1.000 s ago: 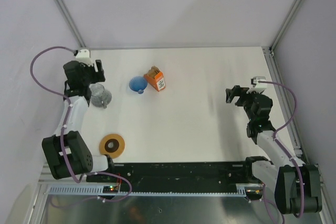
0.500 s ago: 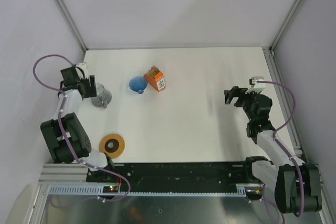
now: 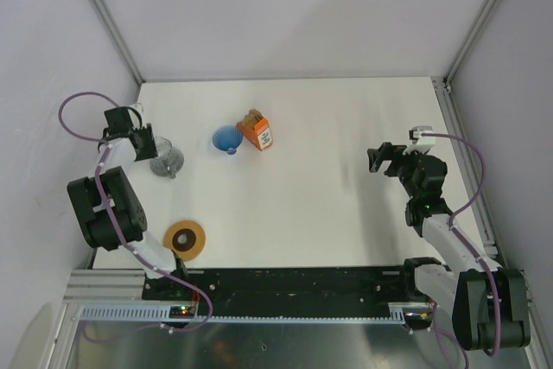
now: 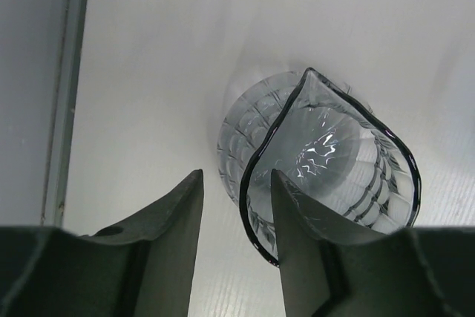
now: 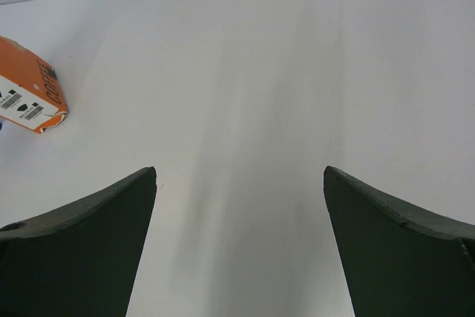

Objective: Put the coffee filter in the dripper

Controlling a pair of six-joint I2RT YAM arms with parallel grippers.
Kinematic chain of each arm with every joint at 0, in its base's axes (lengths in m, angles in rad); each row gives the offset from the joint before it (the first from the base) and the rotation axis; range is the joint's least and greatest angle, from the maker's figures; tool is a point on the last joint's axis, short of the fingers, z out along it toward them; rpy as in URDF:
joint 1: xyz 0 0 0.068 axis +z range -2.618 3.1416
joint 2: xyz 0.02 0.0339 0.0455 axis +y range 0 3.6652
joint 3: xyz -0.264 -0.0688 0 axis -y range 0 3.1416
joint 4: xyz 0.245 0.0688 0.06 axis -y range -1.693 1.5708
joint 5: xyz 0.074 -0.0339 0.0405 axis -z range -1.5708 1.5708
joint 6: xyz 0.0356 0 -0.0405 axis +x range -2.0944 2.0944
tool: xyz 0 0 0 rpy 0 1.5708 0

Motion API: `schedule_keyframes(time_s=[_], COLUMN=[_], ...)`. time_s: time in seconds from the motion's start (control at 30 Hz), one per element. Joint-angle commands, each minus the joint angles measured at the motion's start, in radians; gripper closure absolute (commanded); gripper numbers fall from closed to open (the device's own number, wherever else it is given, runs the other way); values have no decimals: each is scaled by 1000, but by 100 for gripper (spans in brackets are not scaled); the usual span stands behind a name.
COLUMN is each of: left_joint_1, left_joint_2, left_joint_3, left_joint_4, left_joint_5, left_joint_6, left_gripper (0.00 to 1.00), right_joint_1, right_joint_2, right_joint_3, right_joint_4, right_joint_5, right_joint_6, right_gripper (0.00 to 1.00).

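Observation:
The blue cone dripper (image 3: 225, 139) stands at the back middle of the table. Right beside it lies an orange box (image 3: 258, 134), and the tan-brown coffee filter (image 3: 251, 116) pokes out of the box's far end. My left gripper (image 3: 143, 140) is at the far left, well short of both, and hangs over a clear ribbed glass jug (image 4: 326, 161). Its jaws are part open, and the jug's black rim runs between them, close against the right finger (image 4: 297, 220). My right gripper (image 3: 380, 159) is wide open and empty over bare table (image 5: 241, 176).
An orange ring with a dark centre (image 3: 185, 237) sits near the front left. The glass jug (image 3: 166, 161) stands left of the dripper. The orange box (image 5: 26, 94) shows at the left edge of the right wrist view. Walls and metal posts border the table.
My left arm has drawn back to the left and sunk toward the glass jug, and its jaws have narrowed. The right arm has hardly moved.

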Motion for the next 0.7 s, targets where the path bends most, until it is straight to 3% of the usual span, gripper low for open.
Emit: schedule_keyframes(time_s=[0.0, 0.13, 0.3, 0.67], left_joint_1=[-2, -3, -2, -44], left_joint_2=[19, 15, 3, -213], left_joint_3=[47, 40, 37, 37], left_joint_4=[7, 6, 6, -81], left_joint_5=[40, 51, 39, 143], left_joint_6=[-40, -41, -41, -4], left_gripper=[55, 68, 96, 100], right_joint_1=[5, 5, 5, 5], right_joint_2=[0, 1, 5, 2], right_joint_3=[39, 39, 39, 39], right_joint_4=[20, 19, 21, 18], right_joint_5=[-9, -10, -14, -14], right_joint_6=[0, 1, 1, 3], right_gripper=[1, 1, 1, 1])
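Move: The glass carafe stands just right of my left hand, its middle about 5 cm right, 1 cm ahead and 4 cm lower, with my half-open fingers already around the left side of its rim. From that hand the blue dripper is some 23 cm right and 6 cm ahead, the orange filter box 31 cm right and 9 cm ahead, the brown disc 13 cm right and 23 cm back. My right hand has the carafe about 63 cm left, 4 cm ahead. I close my left fingers from half open to nearly shut, pinching the left side of the carafe's rim between them while the hand sinks barely half a centimetre. Then I draw the hand right by about 2 cm towards the blue dripper and begin to rise, some 2 cm up from the lowest point, keeping the pinch. ##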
